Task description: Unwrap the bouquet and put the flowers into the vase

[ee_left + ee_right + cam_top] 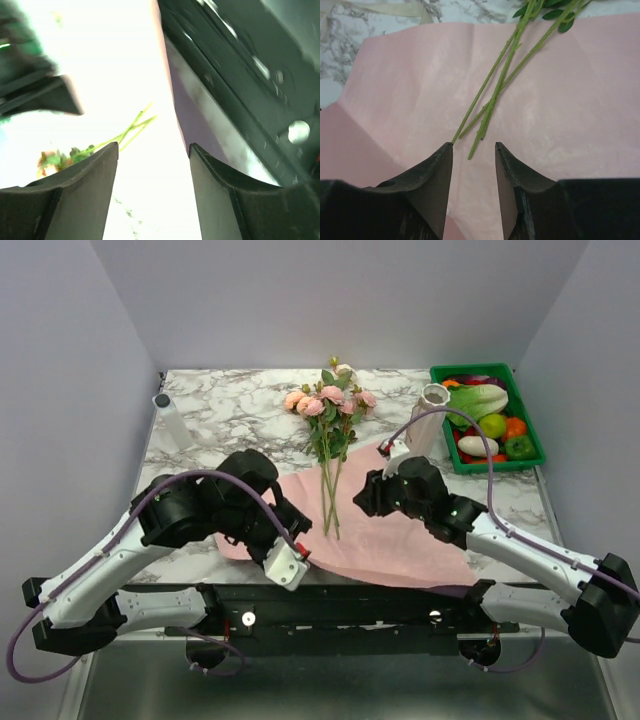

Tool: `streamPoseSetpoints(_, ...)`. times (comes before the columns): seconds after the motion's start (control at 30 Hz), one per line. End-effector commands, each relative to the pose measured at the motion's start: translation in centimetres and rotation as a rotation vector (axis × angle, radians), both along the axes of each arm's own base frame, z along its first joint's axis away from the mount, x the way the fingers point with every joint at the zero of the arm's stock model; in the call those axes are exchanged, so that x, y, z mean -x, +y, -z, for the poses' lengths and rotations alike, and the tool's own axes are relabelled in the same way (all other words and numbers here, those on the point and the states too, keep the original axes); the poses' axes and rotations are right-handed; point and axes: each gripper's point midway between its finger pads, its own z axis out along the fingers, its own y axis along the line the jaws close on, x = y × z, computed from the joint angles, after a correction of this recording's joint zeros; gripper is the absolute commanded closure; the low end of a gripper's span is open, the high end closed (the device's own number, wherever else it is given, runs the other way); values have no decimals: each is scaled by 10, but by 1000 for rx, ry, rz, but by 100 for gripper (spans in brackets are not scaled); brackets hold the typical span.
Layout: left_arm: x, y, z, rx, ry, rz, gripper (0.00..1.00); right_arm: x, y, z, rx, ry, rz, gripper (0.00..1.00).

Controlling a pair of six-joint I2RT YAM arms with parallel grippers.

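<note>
The bouquet is unwrapped: its pink paper sheet lies open on the table, its near part still raised, and the flowers lie across its far edge. Their thin green stems run back over the sheet. The whitish vase stands beyond the sheet's right corner. My right gripper hovers well above the paper, open, with the stem ends just ahead of its tips. My left gripper is open and empty high over the sheet's near edge; the stems lie well beyond it.
A green tray of plastic vegetables sits at the back right, beside the vase. A small clear tube stands at the back left. A cream ribbon lies on the marble beyond the paper. The right arm's cable loops past the vase.
</note>
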Motion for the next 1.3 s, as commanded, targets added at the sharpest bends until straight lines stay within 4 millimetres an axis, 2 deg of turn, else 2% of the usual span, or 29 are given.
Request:
streamPoseSetpoints(0.0, -10, -29, -69, 196, 165, -201, 30, 19, 8, -7, -49, -26, 5, 52)
streamPoseSetpoints(0.03, -13, -31, -76, 213, 193, -230, 29, 26, 8, 2, -38, -10, -1, 52)
streamPoseSetpoints(0.13, -33, -37, -100, 289, 262, -335, 29, 41, 9, 10, -39, 26, 14, 51)
streamPoseSetpoints(0.17, -46, -39, -106, 314, 334, -433, 28, 47, 12, 13, -35, 28, 10, 51)
streamPoseSetpoints(0.2, -75, -35, -125, 396, 334, -529, 29, 60, 20, 15, -14, 12, -4, 51)
streamPoseSetpoints(0.23, -88, -32, -132, 422, 366, -579, 29, 67, 23, 19, 4, 9, -11, 51)
streamPoseSetpoints(0.27, -101, -35, -130, 419, 425, -615, 27, 72, 25, 24, 18, 17, -18, 51)
streamPoseSetpoints(0.3, -117, -27, -139, 452, 467, -706, 26, 79, 28, 29, 23, 35, -30, 51)
streamPoseSetpoints(0.4, -148, -25, -126, 415, 585, -865, 17, 93, 31, 38, 20, 57, -52, 51)
streamPoseSetpoints(0.43, -157, -21, -121, 406, 604, -913, 15, 99, 30, 34, 6, 50, -56, 51)
streamPoseSetpoints(0.47, -170, -21, -108, 375, 629, -965, 12, 103, 29, 33, -3, 49, -57, 51)
streamPoseSetpoints(0.53, -180, -19, -88, 325, 677, -1034, 6, 115, 23, 38, 9, 63, -45, 51)
streamPoseSetpoints(0.57, -185, -20, -77, 301, 690, -1052, 1, 118, 20, 32, -9, 61, -39, 51)
streamPoseSetpoints(0.6, -189, -20, -60, 267, 701, -1078, 1, 123, 15, 35, 4, 66, -32, 51)
streamPoseSetpoints(0.73, -202, -16, -22, 205, 715, -1161, 1, 126, 1, 37, 31, 60, 4, 51)
streamPoseSetpoints(0.83, -212, -10, 2, 122, 716, -1251, 1, 106, -8, 21, 60, -46, 75, 46)
streamPoseSetpoints(0.87, -217, -9, 13, 86, 720, -1276, 1, 98, -5, 2, 49, -88, 92, 45)
streamPoseSetpoints(0.93, -219, -4, 22, 44, 722, -1305, 1, 70, -10, -8, 100, -131, 141, 44)
streamPoseSetpoints(0.97, -222, -1, 27, 31, 711, -1319, 1, 55, -8, -21, 79, -131, 165, 44)
streamPoseSetpoints(1.0, -224, 0, 34, 21, 699, -1323, 1, 30, -15, -23, 61, -102, 196, 45)
streamPoseSetpoints(1.03, -224, 2, 39, 13, 687, -1324, 1, 15, -15, -9, 90, -61, 203, 45)
streamPoseSetpoints(1.07, -225, 6, 41, 14, 661, -1332, 1, 1, -16, -8, 84, -37, 219, 46)
streamPoseSetpoints(1.1, -227, 9, 52, 11, 646, -1342, 1, -25, -20, -20, 74, -48, 249, 46)
streamPoseSetpoints(1.13, -228, 11, 58, 8, 625, -1343, 1, -37, -11, -5, 112, -9, 223, 46)
streamPoseSetpoints(1.17, -227, 16, 57, 21, 596, -1347, 1, -48, -7, -3, 128, 0, 218, 47)
streamPoseSetpoints(1.2, -226, 19, 69, 12, 585, -1348, 1, -67, -1, -20, 113, -25, 219, 48)
streamPoseSetpoints(1.23, -225, 22, 73, 3, 568, -1348, 1, -74, 6, -18, 108, -2, 198, 48)
streamPoseSetpoints(1.27, -224, 26, 76, -2, 557, -1357, 1, -84, 13, 11, 154, 66, 188, 49)
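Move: The bare stems of the bouquet lie about 30 cm ahead of the left hand, 8 cm to its right and some 27 cm below. From the right hand they are roughly 12 cm ahead, 7 cm to its left and 15 cm below. The blooms lie some 30 cm ahead of the right hand and about 8 cm left; the vase stands some 17 cm ahead of it and 14 cm to its right. The pink wrapping paper spreads beneath, its middle about 3 cm ahead of the right hand and 4 cm left. The left hand swings up about 12 cm and forward over the spread paper, then sinks some 20 cm towards the stems, ending about 22 cm farther forward and 7 cm lower than it began, while its wrist turns well round counter-clockwise (some 75 degrees) and its part-open fingers spread fully. Meanwhile the right hand draws back about 13 cm, sinking a little and drifting left, then sweeps forward some 19 cm to the right side of the stems above the paper, turning clockwise and staying about half open; neither hand grips anything at the end. ##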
